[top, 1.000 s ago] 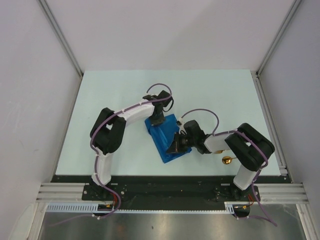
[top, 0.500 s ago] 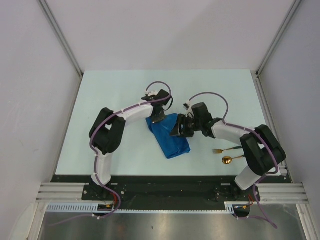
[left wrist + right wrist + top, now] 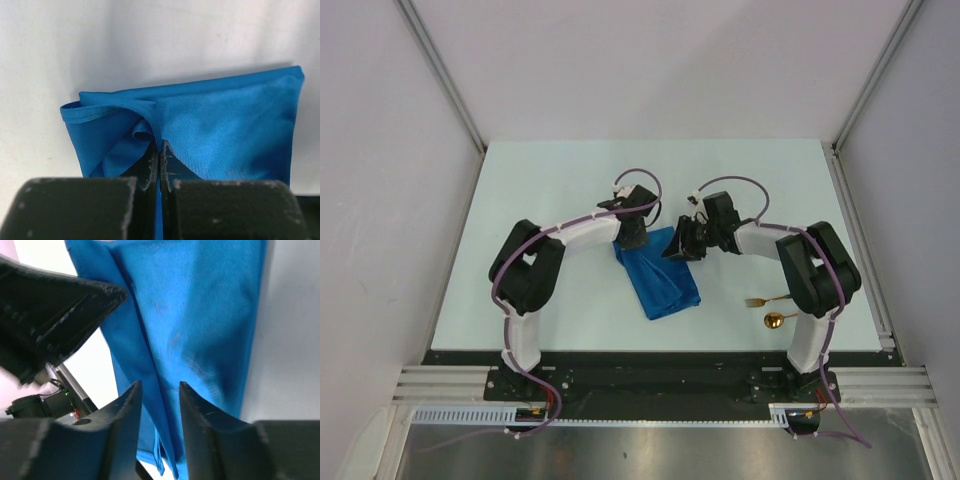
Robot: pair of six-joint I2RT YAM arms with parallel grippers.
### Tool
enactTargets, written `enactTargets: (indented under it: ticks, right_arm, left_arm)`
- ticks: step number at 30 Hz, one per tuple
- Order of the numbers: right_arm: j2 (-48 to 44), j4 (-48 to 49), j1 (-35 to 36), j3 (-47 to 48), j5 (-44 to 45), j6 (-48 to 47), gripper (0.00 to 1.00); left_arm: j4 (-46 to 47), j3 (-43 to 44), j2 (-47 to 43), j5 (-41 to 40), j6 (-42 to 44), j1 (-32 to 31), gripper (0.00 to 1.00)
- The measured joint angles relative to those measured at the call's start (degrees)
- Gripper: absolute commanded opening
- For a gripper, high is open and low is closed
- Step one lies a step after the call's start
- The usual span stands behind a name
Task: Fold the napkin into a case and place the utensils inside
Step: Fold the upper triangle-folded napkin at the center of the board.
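The blue napkin (image 3: 660,278) lies folded into a narrow oblong case in the middle of the table. My left gripper (image 3: 633,239) is at its far left corner, shut on a pinch of the cloth (image 3: 159,146). My right gripper (image 3: 678,249) hovers over the far right edge. Its jaws stand apart above the napkin (image 3: 200,315), and nothing is pinched between the fingertips (image 3: 134,392). The utensils lie on the table to the right, by the right arm's base: the gold-headed fork (image 3: 766,300) and, nearer, the spoon (image 3: 779,320).
The left gripper's dark body (image 3: 60,310) fills the upper left of the right wrist view, close to my right fingers. Metal rails (image 3: 860,240) run along the table's right side, and white walls enclose it.
My right gripper has let go, opened and moved from the napkin's near end to its far right edge, uncovering the fork. The napkin lies flatter. The left gripper keeps its grip.
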Motion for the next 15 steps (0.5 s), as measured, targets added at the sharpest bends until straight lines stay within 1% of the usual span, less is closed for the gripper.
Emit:
enactTargets:
  ticks: [2, 3, 7, 9, 15]
  right_arm:
    - [2.0, 0.6, 0.4, 1.2, -0.2, 0.8, 0.28]
    - [3.1, 1.0, 0.6, 2.0, -0.2, 1.2, 0.23]
    - [6.7, 3.6, 1.2, 4.7, -0.4, 3.0, 0.13]
    - [8.5, 5.3, 1.4, 6.0, -0.4, 3.9, 0.1]
    - [12.5, 8.8, 1.9, 8.6, -0.7, 5.8, 0.08]
  left_arm:
    - [1.3, -0.9, -0.7, 0.7, 1.3, 0.0, 0.0]
    - [1.9, -1.3, -1.0, 1.1, 2.0, -0.1, 0.0]
    - [3.0, -1.8, -1.4, 2.9, 4.0, -0.2, 0.0]
    - [3.7, -1.9, -1.4, 4.2, 4.9, -0.2, 0.0]
    - [5.3, -2.1, -1.4, 7.5, 6.3, -0.6, 0.0]
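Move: Some 4 cm ahead, 4 cm to the left and 2 cm below the right hand is the upper stretch of the napkin's folded-over flap edge; the napkin's far right corner is roughly 6 cm ahead and 1 cm left, its near right corner about 9 cm back and 5 cm right, both 4 cm down. From the left hand, already pinching the flap, that far right corner lies about 4 cm ahead, 7 cm right and 2 cm down. Reaching about 5 to 6 cm forward-left and slightly down, the right hand closes its half-open fingers on the flap's edge right beside the left fingertips. The left hand keeps its pinch and draws the flap's upper end some 2.5 cm to the right, towards the right hand, turning about 10 degrees clockwise. ##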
